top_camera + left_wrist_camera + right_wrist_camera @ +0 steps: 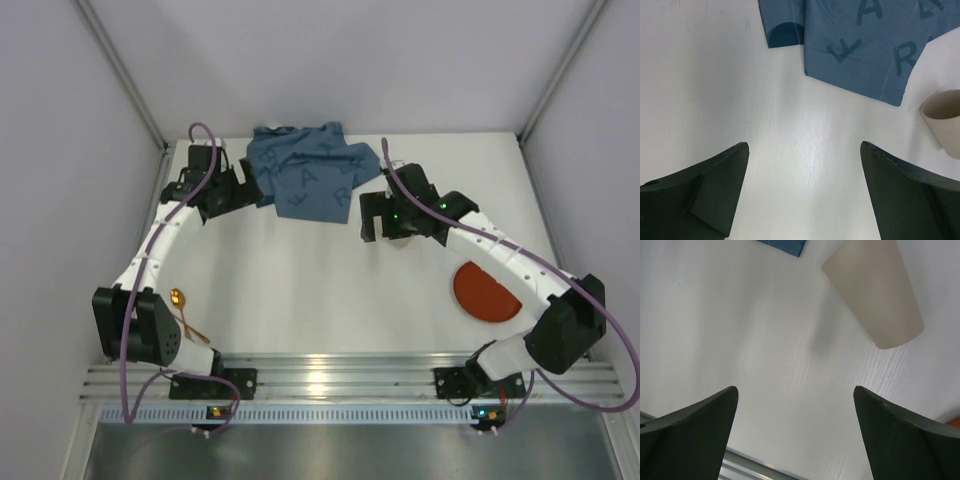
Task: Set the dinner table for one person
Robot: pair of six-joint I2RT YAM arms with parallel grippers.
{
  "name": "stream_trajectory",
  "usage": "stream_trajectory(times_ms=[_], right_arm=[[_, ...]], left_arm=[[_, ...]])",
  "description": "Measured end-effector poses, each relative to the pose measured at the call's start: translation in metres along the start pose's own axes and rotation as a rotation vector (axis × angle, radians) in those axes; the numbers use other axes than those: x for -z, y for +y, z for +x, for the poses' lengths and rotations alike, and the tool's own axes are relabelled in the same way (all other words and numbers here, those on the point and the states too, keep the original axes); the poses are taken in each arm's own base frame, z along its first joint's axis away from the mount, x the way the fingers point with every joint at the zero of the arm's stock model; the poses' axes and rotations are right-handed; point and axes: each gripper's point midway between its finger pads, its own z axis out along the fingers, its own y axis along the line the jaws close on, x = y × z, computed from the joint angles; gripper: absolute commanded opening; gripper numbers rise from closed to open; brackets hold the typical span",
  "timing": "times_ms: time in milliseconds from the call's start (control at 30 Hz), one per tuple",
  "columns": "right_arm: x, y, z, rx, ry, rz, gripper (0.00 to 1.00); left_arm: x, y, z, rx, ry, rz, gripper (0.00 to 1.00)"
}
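The dinner table (300, 290) is a large white tabletop. A crumpled blue cloth mat (305, 175) printed with letters lies at its far middle; it also shows in the left wrist view (865, 45). My left gripper (248, 190) is open and empty just left of the mat, over bare table (804, 145). My right gripper (372, 215) is open and empty just right of the mat (795, 388). A beige paper cup (875, 295) lies on its side on the table just beyond the right gripper's fingers; it also shows in the left wrist view (945, 120). The right arm hides it in the top view.
An orange plate (485, 292) lies at the near right, partly under the right arm. A gold spoon (185, 310) lies at the near left beside the left arm's base. Grey walls enclose the table on three sides; a metal rail runs along the near edge.
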Motion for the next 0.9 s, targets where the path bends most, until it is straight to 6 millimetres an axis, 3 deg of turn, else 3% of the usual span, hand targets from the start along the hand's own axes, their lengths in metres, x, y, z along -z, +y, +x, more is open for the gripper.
stream_trajectory(times_ms=[167, 333, 500, 600, 700, 900], right_arm=[[-0.001, -0.006, -0.008, 0.015, -0.005, 0.038, 0.98], [-0.024, -0.01, -0.021, 0.062, 0.03, 0.074, 1.0], [-0.059, -0.018, -0.035, 0.083, 0.105, 0.107, 0.98], [-0.085, -0.007, -0.037, 0.092, 0.159, 0.054, 1.0], [-0.102, 0.009, -0.025, 0.113, 0.219, 0.001, 1.0], [-0.113, 0.073, -0.002, 0.157, 0.299, -0.207, 1.0]], left_arm=[[0.003, 0.003, 0.01, 0.016, 0.012, 0.001, 0.98], [-0.003, 0.0, 0.032, 0.034, 0.068, 0.007, 0.98], [-0.001, -0.032, 0.051, -0.016, 0.103, 0.063, 0.98], [0.001, -0.046, 0.062, -0.036, 0.122, 0.085, 0.98], [0.003, -0.051, 0.072, -0.043, 0.139, 0.086, 0.98], [0.012, -0.04, 0.092, -0.036, 0.168, 0.05, 0.98]])
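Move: The cup lies on its side, mouth facing ahead and left, about 7 cm ahead of the right hand, some 3 cm to its right and 13 cm below. The blue napkin's middle is roughly 22 cm ahead and 15 cm left of that hand, the red-brown plate about 8 cm back and 24 cm right, both some 17 cm down. From the left hand the cup is about 26 cm right, 2 cm back and 15 cm below. Heading round to the mouth side of the lying cup, the right hand first reaches forward about 8 cm, then swings left and partly back while sinking, its open fingers tipping downward and turning counter-clockwise; no grip is made. The left hand, also open, comes back and right towards the cup, sinking slightly. ##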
